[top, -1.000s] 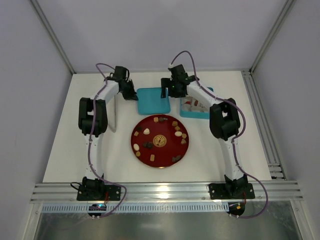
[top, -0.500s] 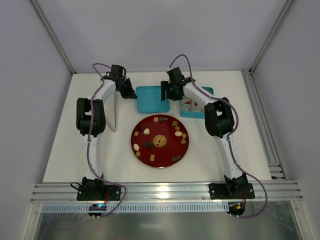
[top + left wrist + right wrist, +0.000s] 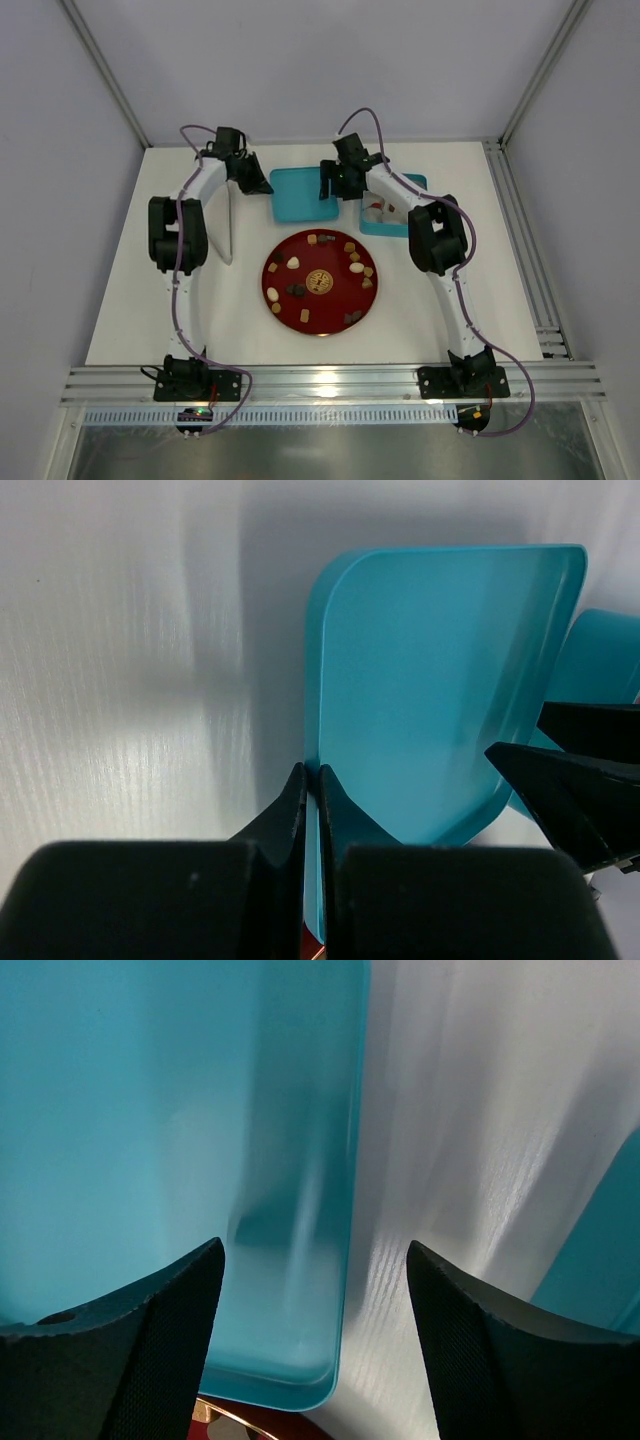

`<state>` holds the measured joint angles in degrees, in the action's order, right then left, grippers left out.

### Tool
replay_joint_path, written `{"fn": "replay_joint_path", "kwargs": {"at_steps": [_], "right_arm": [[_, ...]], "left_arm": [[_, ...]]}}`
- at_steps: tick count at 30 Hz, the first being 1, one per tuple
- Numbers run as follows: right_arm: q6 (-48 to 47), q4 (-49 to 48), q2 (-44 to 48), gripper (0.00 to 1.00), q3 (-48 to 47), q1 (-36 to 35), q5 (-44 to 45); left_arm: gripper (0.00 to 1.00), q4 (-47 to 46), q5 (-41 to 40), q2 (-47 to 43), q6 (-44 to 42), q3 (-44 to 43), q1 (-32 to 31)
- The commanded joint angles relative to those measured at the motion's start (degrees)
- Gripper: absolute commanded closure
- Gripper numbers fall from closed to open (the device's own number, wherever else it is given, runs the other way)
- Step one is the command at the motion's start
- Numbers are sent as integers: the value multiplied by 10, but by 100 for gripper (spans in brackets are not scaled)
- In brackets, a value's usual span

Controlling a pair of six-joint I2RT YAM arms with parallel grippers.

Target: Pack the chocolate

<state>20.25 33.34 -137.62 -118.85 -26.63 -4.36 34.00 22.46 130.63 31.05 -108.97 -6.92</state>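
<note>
The chocolate lies as several small brown, tan and cream pieces scattered over a round red plate in the middle of the table. Behind the plate lies a shallow teal tray. My left gripper is shut on the tray's left rim, the thin wall pinched between its fingers. My right gripper stands open over the tray's right edge, one finger over the tray floor, the other over bare table. Nothing sits between its fingers.
A second teal box holding paper cups and a few pieces stands right of the tray, partly under the right arm. A white upright panel runs along the left arm. The red plate's rim shows just below the tray.
The left wrist has drawn slightly left and back, still holding the tray's rim. The right arm's elbow has swung left and back, with its gripper staying over the tray's right edge.
</note>
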Motion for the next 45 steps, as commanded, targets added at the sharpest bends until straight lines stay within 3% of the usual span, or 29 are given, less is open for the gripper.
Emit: {"fn": "replay_joint_path", "kwargs": {"at_steps": [1, 8, 13, 18, 22, 26, 34, 45], "right_arm": [[15, -18, 12, 25, -13, -2, -20], [49, -71, 35, 25, 31, 12, -85], [104, -141, 67, 24, 94, 34, -178], [194, -307, 121, 27, 212, 61, -279], [251, -397, 139, 38, 247, 72, -320], [263, -413, 148, 52, 255, 72, -332], [280, -437, 160, 60, 261, 71, -354], [285, -430, 197, 87, 282, 72, -365]], "left_arm": [[100, -21, 36, -49, 6, -14, 6], [100, -36, 52, -56, 15, -4, 9], [100, -45, 61, -62, 19, 3, 12], [100, -51, 70, -64, 21, 8, 13], [100, -51, 82, -66, 17, 10, 13], [100, -52, 93, -71, 12, 13, 14], [100, -58, 108, -89, 3, 26, 7], [100, -75, 98, -139, -11, 66, -12]]}}
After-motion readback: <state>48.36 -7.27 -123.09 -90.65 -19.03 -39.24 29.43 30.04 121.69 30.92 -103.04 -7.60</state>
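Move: The teal lid is still pinched by its left rim in the left hand. Its right rim is between the open right fingers, about 2 cm ahead of, 1 cm right of and 2 cm below that hand; from the left hand this rim lies some 21 cm to the right, level fore and aft, about 3 cm lower. From the right hand, the box of chocolates stands about 17 cm right and 2 cm back, the red plate's middle some 25 cm back and 5 cm left, both slightly lower. The right hand dips about a centimetre, then swings up roughly 10 cm with its wrist rolling some 45 degrees, left side rising, so the fingers come round to point left and nearly level while they close from wide open to a narrow gap on the lid's right side, one finger over it and one beneath. The left hand keeps its shut pinch on the left rim and rises with it, about 6 cm in all, easing back and to the right by about 2 cm each towards the end. ##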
